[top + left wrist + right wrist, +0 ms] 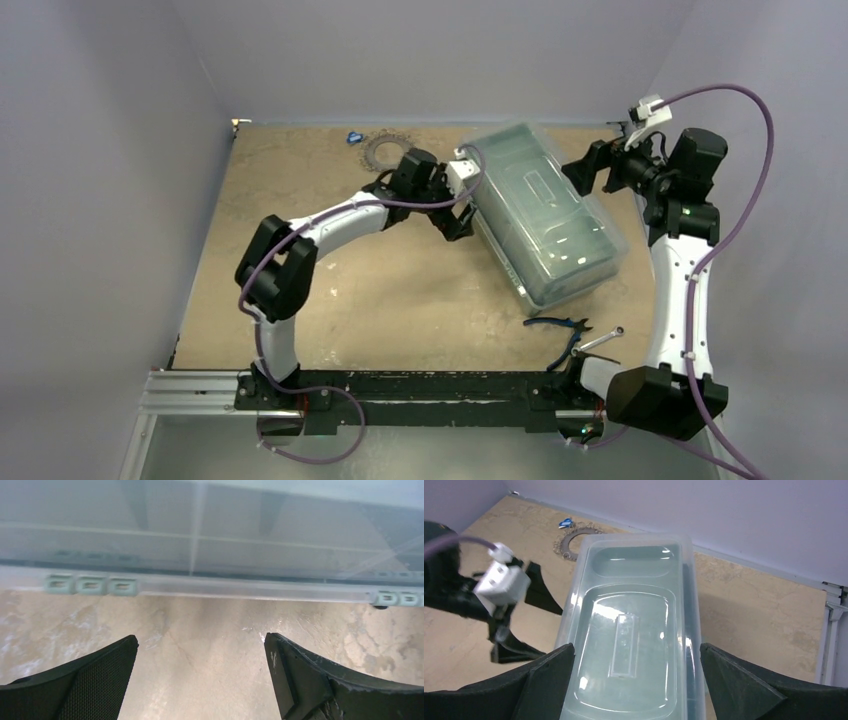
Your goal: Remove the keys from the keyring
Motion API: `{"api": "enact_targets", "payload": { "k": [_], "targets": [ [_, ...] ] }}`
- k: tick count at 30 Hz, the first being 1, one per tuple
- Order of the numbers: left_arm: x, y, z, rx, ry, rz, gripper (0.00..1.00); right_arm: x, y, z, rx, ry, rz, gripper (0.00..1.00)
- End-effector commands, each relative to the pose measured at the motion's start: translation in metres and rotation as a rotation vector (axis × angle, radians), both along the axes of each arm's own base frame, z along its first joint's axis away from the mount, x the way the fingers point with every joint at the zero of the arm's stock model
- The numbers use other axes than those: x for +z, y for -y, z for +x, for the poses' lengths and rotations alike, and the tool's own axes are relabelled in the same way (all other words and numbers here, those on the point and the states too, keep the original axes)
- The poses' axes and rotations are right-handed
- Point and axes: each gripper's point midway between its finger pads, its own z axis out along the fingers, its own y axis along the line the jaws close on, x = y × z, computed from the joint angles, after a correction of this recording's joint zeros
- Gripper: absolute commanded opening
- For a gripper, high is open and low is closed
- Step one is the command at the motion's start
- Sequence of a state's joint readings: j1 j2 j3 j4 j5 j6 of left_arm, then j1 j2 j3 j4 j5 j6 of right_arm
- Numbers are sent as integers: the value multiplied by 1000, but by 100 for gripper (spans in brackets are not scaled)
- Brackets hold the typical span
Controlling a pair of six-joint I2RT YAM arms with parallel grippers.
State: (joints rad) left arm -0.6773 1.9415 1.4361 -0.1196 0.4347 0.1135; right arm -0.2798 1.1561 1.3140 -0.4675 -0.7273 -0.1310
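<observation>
The keyring, a grey metal ring fringed with small keys, lies flat at the far middle of the table, with a blue-headed key at its far left. Both also show in the right wrist view, the keyring and the blue key. My left gripper is open and empty, low over the table, facing the left long side of the clear plastic box. In its own view the fingers stand wide apart over bare table. My right gripper is open and empty above the box's far right end.
The lidded clear box lies slantwise in the middle right, between both grippers; its side fills the upper half of the left wrist view. Blue-handled pliers and a silver wrench lie near the right arm's base. Walls enclose the table.
</observation>
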Motion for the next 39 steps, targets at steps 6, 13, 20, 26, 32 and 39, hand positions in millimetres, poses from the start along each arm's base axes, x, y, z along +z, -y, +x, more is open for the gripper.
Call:
{"api": "enact_targets", "payload": {
  "k": [6,13,20,26,32,39],
  "targets": [
    [106,-164,46,287,-37,-176,99,2,-74,0,182,24,-111,99],
    [94,-302,69,626,-142,-220,99,-32,-190,-2,427,-55,-317,99],
    [96,-323,66,680,-155,-264,99,-123,-254,8,486,-230,-565,99],
    [96,-320,66,664,-162,-278,99,-161,-260,8,488,-280,-654,99],
    [88,-321,68,674,-186,-279,99,-215,-239,-3,474,-376,-728,99],
    [83,-321,69,680,-196,-277,99,-226,-198,3,428,-408,-748,99]
  ]
}}
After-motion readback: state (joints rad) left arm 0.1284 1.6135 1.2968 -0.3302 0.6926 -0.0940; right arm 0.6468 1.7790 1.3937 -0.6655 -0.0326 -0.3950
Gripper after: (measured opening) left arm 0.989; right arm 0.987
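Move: The box, a clear-lidded case, has its middle about 2 cm ahead of and 2 cm left of the right hand, some 27 below; the pliers lie about 21 cm back and 2 right of that hand. From the left hand, the box's middle is 19 cm right, level ahead, about 5 down. The keyring lies 26 cm ahead and 18 left of the left hand, 12 below, with the blue clip 4 cm beyond and 9 further left. The box's left side is freed as the left hand, open beside it, lifts and swings away left some 33 cm, turning about 40 degrees counter-clockwise, then waits. The open right hand sweeps left over the box about 28 cm, drops about 25 cm in all while its fingers tip down and leftward, and comes back right some 5 cm towards the box's left wall, still sinking. ##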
